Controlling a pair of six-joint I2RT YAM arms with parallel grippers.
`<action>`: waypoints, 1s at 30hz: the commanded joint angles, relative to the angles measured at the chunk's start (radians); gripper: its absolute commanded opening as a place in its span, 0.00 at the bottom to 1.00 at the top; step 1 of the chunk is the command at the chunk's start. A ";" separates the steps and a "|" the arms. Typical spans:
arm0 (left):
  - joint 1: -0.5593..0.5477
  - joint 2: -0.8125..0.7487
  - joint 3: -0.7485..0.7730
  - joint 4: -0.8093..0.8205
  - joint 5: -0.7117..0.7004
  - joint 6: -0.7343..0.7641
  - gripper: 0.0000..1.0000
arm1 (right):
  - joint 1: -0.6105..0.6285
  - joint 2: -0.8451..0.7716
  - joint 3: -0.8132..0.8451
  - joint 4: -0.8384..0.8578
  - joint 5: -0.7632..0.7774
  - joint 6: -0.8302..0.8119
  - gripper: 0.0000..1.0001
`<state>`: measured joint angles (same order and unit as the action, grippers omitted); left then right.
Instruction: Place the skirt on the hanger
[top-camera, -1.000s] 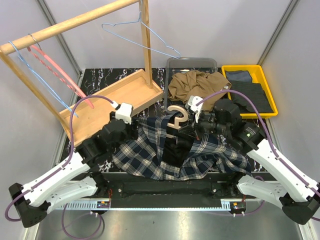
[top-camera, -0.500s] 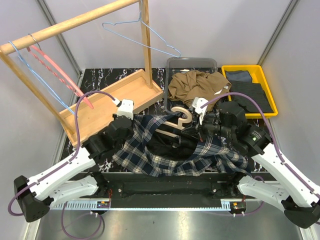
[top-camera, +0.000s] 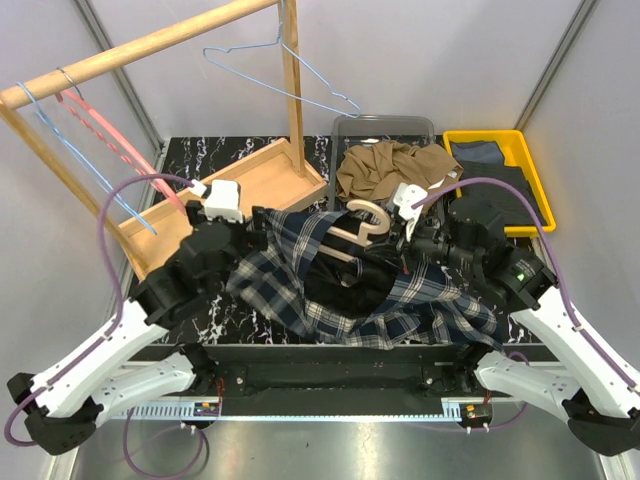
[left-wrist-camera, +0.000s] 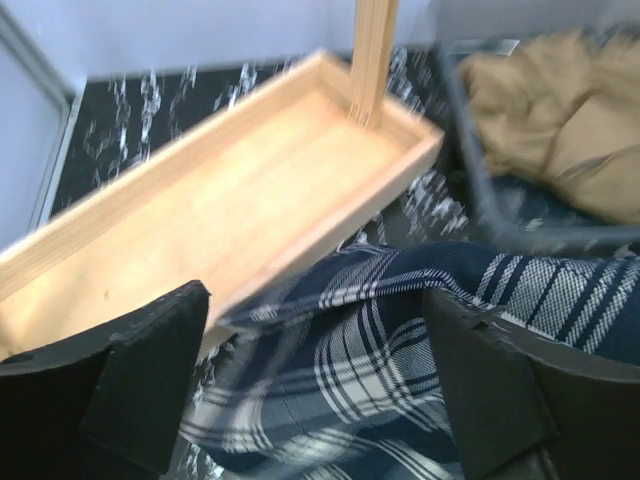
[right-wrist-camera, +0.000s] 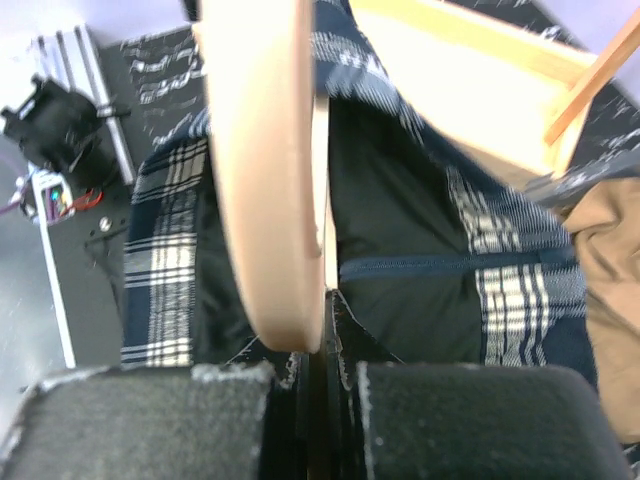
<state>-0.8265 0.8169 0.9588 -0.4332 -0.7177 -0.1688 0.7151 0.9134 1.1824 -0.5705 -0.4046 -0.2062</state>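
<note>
The tan cloth (top-camera: 385, 168) lies crumpled in the grey bin, also showing in the left wrist view (left-wrist-camera: 560, 130) and at the edge of the right wrist view (right-wrist-camera: 612, 300). The light-blue wire hanger (top-camera: 240, 46) hangs from the rack's top rail, far from both grippers. My left gripper (top-camera: 255, 222) is open, its fingers wide apart just above the left edge of the plaid skirt (left-wrist-camera: 400, 340). My right gripper (right-wrist-camera: 318, 375) is shut on a thick pale wooden hanger (right-wrist-camera: 265, 180), which sits inside the plaid skirt (top-camera: 330, 290).
The wooden rack's tray base (top-camera: 240, 185) is at the back left, with its post (top-camera: 292, 90) rising beside the grey bin (top-camera: 385, 125). A pink hanger (top-camera: 100, 130) hangs on the left rail. A yellow tray (top-camera: 497, 140) holds dark grey cloth.
My left gripper shut and then opened again, drawing back to the left. The plaid skirt's left side shifted leftward. The right gripper and wooden hanger moved slightly back.
</note>
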 joint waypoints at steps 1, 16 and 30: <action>0.000 -0.071 0.112 0.044 0.131 0.058 0.96 | 0.000 0.024 0.126 0.138 0.035 -0.010 0.00; 0.000 -0.084 0.167 0.099 1.184 0.262 0.98 | -0.002 0.262 0.419 -0.180 -0.206 -0.124 0.00; -0.002 0.046 0.192 0.090 1.350 0.298 0.90 | -0.002 0.305 0.372 -0.218 -0.419 -0.113 0.00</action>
<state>-0.8265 0.8146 1.1038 -0.3717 0.5442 0.1078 0.7143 1.2186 1.5433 -0.8650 -0.7074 -0.3214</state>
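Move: The left hand, empty and open, has the skirt's left waistband, folded over the hanger bars' free ends, about 16 cm to its right, 9 cm back and 3 cm lower. The hanger's hook is roughly 25 cm to its right and 2 cm back, about level in height. From the right hand that waistband part is some 14 cm left, level front to back and 4 cm lower; the brown cloth lies about 14 cm ahead, 4 cm right and 26 cm below. The right hand keeps its pinch on the hanger and skirt waist, lifting them slightly and lowering again while carrying them about 4 cm left, turning nearly 20 degrees counter-clockwise. The left hand, wide open throughout, first rises some 9 cm, then swings back and right about 14 cm each way, turning roughly 75 degrees clockwise so its fingers point right at the skirt's left waistband. ##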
